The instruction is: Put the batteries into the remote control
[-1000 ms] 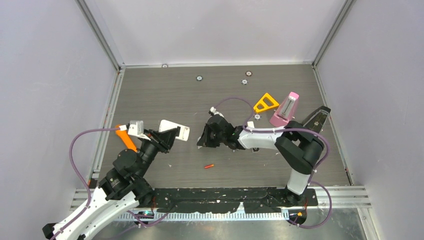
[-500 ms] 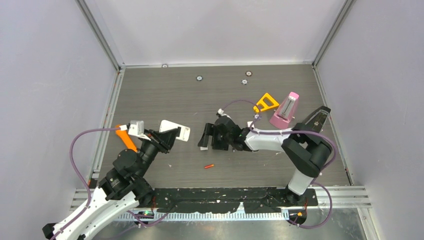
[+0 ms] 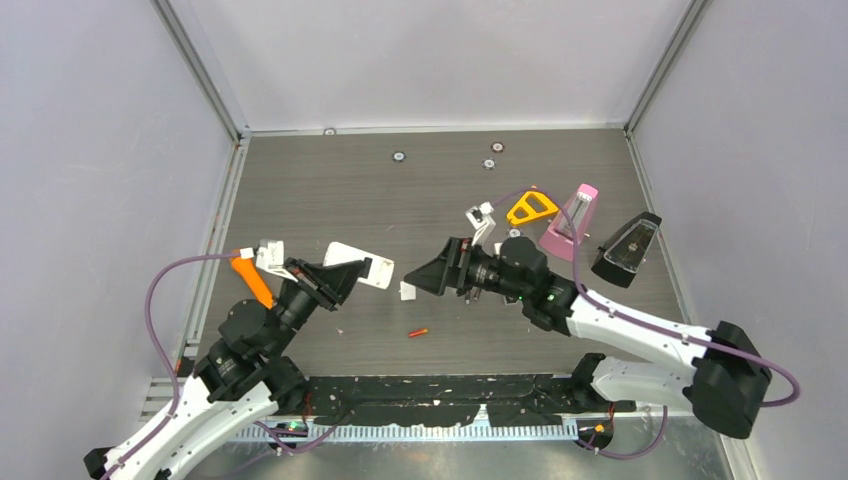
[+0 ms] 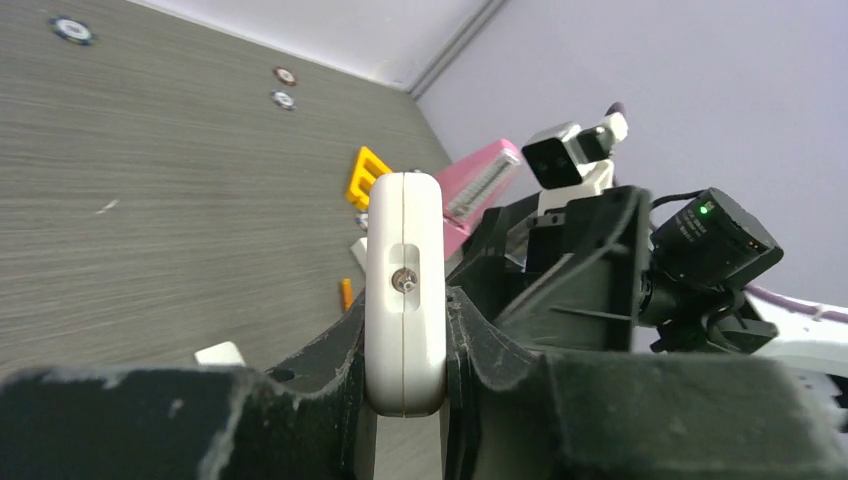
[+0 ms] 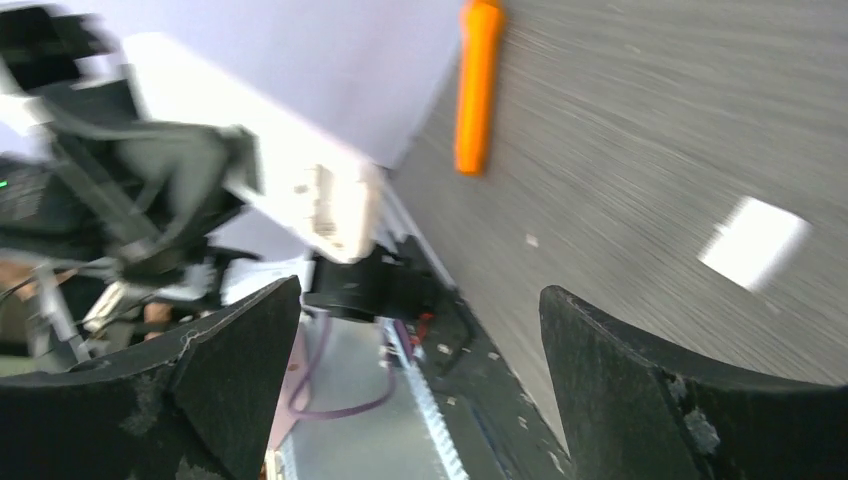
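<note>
The white remote control [image 3: 362, 266] is clamped on edge in my left gripper [image 3: 337, 277], lifted off the table; in the left wrist view the remote control [image 4: 403, 290] fills the gap between both pads. One orange-red battery [image 3: 418, 332] lies on the table in front of the arms and also shows as a battery [image 4: 346, 294] past the remote. My right gripper [image 3: 441, 276] stands wide open just right of the remote, pointing at it, with nothing between its fingers. In the blurred right wrist view the remote control [image 5: 300, 190] is ahead of the right gripper [image 5: 420, 300].
A small white flat piece [image 3: 407, 291] lies on the table under the right gripper's tip. A big orange stick [image 3: 250, 280] lies at the left. A yellow triangle [image 3: 531, 207], a pink wedge [image 3: 570, 220] and a black wedge [image 3: 627, 250] stand at the right.
My right gripper has gone from shut to wide open, and its arm has lifted it well above the table. A small white piece now lies below it. The left arm barely moved.
</note>
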`<act>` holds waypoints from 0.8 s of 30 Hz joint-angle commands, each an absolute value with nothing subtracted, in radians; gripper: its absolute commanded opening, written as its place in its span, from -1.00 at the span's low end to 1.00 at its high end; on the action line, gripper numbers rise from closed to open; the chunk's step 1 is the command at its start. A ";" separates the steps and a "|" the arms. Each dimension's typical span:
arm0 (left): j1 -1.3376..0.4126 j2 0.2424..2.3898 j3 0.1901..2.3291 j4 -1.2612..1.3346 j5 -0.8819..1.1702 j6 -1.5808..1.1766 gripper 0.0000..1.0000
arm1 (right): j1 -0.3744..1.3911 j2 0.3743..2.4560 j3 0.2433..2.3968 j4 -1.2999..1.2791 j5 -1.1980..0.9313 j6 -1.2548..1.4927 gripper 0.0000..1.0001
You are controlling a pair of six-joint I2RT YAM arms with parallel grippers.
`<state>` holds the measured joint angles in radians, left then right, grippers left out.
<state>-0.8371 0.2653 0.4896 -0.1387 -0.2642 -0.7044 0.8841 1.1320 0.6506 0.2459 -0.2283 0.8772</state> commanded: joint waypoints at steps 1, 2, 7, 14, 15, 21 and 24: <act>-0.836 0.254 0.524 -0.037 -0.205 -0.870 -1.00 | 0.897 1.052 0.597 0.582 -0.362 0.931 0.91; -0.836 0.257 0.512 -0.013 -0.188 -0.906 -1.00 | 0.901 1.053 0.598 0.604 -0.364 0.959 0.92; -0.836 0.277 0.461 0.144 -0.124 -1.041 -1.00 | 0.939 1.098 0.627 0.727 -0.351 1.021 0.94; -0.836 0.300 0.485 0.132 -0.097 -1.053 -1.00 | 0.980 1.112 0.651 0.727 -0.288 1.034 0.84; -0.836 0.302 0.488 0.125 -0.095 -1.051 -1.00 | 0.980 1.111 0.651 0.727 -0.284 1.036 0.79; -0.836 0.345 0.502 0.118 -0.035 -1.057 -1.00 | 0.981 1.125 0.653 0.728 -0.254 1.062 0.27; -0.836 0.350 0.494 0.157 -0.028 -1.059 -1.00 | 0.981 1.139 0.618 0.815 -0.230 1.134 0.02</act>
<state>-0.8371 0.3405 0.4671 0.0635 -0.0662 -1.0462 0.9760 1.1236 0.6147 0.6724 -0.2783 1.0550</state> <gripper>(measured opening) 0.232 0.576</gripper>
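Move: The left gripper already holds the remote control by its middle; the right gripper it is going to is about 10 cm to its right, 8 cm lower and level fore and aft. From the empty, open right gripper, the remote's middle is some 10 cm left, 1 cm ahead and 7 cm up. The battery cover lies on the table 6 cm ahead, 4 cm left and 18 cm below it, the red battery at that same depth, 4 cm back and 2 cm left. Lift the right gripper about 9 cm clear of the battery cover, easing it back and a little left to the remote's free end, tipping its fingertips up some 20 degrees, then start closing around that end. Keep the left grip; carry the remote right, up and slightly back, its right side rolling up, to meet the right fingers, sinking slightly at the end. ##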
